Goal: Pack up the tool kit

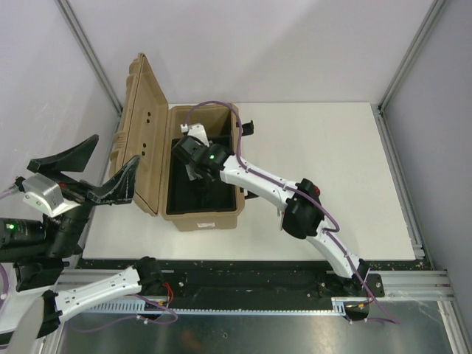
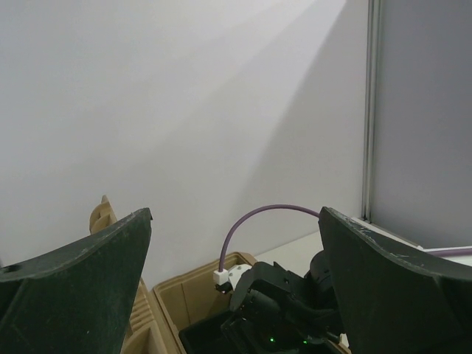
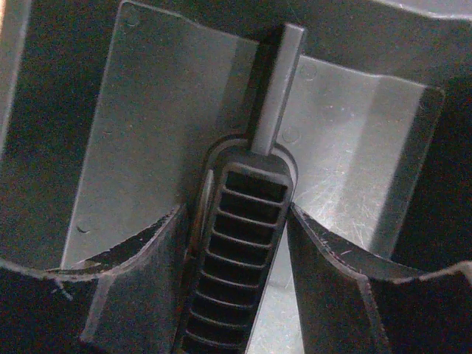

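Note:
The tan ribbed tool kit case (image 1: 203, 219) stands open on the left of the white table, its lid (image 1: 146, 125) tipped up to the left. My right gripper (image 1: 193, 159) reaches down into the case's black interior. In the right wrist view, the right gripper (image 3: 236, 210) has both fingers pressed against the sides of a black hammer's ribbed handle (image 3: 240, 243), whose shaft (image 3: 277, 81) points away over the grey floor of the case. My left gripper (image 1: 99, 171) hovers open left of the lid, holding nothing. The other tools are right of the case, mostly hidden under my right arm.
A black latch (image 1: 248, 127) juts from the case's right wall. The left wrist view looks over the case (image 2: 184, 302) at the right arm (image 2: 284, 302) and its purple cable (image 2: 258, 215). A metal frame post (image 1: 398, 155) borders the table's right edge.

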Robot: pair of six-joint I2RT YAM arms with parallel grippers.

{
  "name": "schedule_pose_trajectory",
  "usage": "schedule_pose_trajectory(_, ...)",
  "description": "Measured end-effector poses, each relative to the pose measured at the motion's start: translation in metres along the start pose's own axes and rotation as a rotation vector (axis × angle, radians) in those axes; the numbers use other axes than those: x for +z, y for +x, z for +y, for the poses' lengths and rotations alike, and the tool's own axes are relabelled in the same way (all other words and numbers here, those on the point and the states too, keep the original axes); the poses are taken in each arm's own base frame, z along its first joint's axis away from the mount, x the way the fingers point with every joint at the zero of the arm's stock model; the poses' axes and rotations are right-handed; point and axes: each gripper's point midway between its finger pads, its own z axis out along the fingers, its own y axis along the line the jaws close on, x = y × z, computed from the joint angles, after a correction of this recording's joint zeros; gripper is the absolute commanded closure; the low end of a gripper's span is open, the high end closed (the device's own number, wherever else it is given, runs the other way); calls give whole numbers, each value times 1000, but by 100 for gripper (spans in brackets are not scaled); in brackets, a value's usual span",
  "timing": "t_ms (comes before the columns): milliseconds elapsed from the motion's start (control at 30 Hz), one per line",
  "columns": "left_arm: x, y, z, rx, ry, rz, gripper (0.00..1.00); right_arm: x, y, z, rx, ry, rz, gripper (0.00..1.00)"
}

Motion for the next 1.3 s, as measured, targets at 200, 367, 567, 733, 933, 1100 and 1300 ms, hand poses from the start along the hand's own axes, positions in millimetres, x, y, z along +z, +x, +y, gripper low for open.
schedule_pose_trajectory(200, 0, 0, 0, 0, 1, 0, 1, -5, 9, -3, 2, 14, 41, 100)
schedule_pose_trajectory(367, 0, 0, 0, 0, 1, 0, 1, -5, 11, -4, 12, 15, 50, 95)
schedule_pose_trajectory(567, 0, 0, 0, -1, 1, -1, 1, -3, 12, -4, 25, 12, 57, 44)
schedule_pose_trajectory(733, 0, 0, 0, -1, 2, 0, 1, -5, 11, -3, 28, 3, 56, 19)
schedule_pose_trajectory(933, 0, 0, 0, -1, 2, 0, 0, -10, 11, -6, 22, -22, 73, 7)
schedule_pose_trajectory(1100, 0, 0, -1, 0, 2, 1, 1, -32, -10, -12, 53, -70, 26, 4)
schedule_pose_trajectory(1300, 1, 1, -1, 1, 3, 2, 1, -103, -63, -46, 147, -132, -163, 6)
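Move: My right fingers are already closed on the slotted handle of the black tray in the case; the tray's middle is about 2 cm back, 1 cm right and 2 cm below that hand. The case's uncovered far end lies some 14 cm ahead, the open lid stands about 15 cm left and 3 cm ahead, and the near latch is roughly 15 cm right, 6 cm back. From my idle left hand the tray lies some 19 cm ahead, 6 cm right and 40 cm lower. Keeping its grip, my right hand draws the tray about 1 cm back towards me and eases it slightly down and right, tipping the fingers a few degrees lower. There the fingers open wide and let go of the handle; the hand then lifts quickly by some 12 cm, swinging about 5 cm right and rolling its left side up. ##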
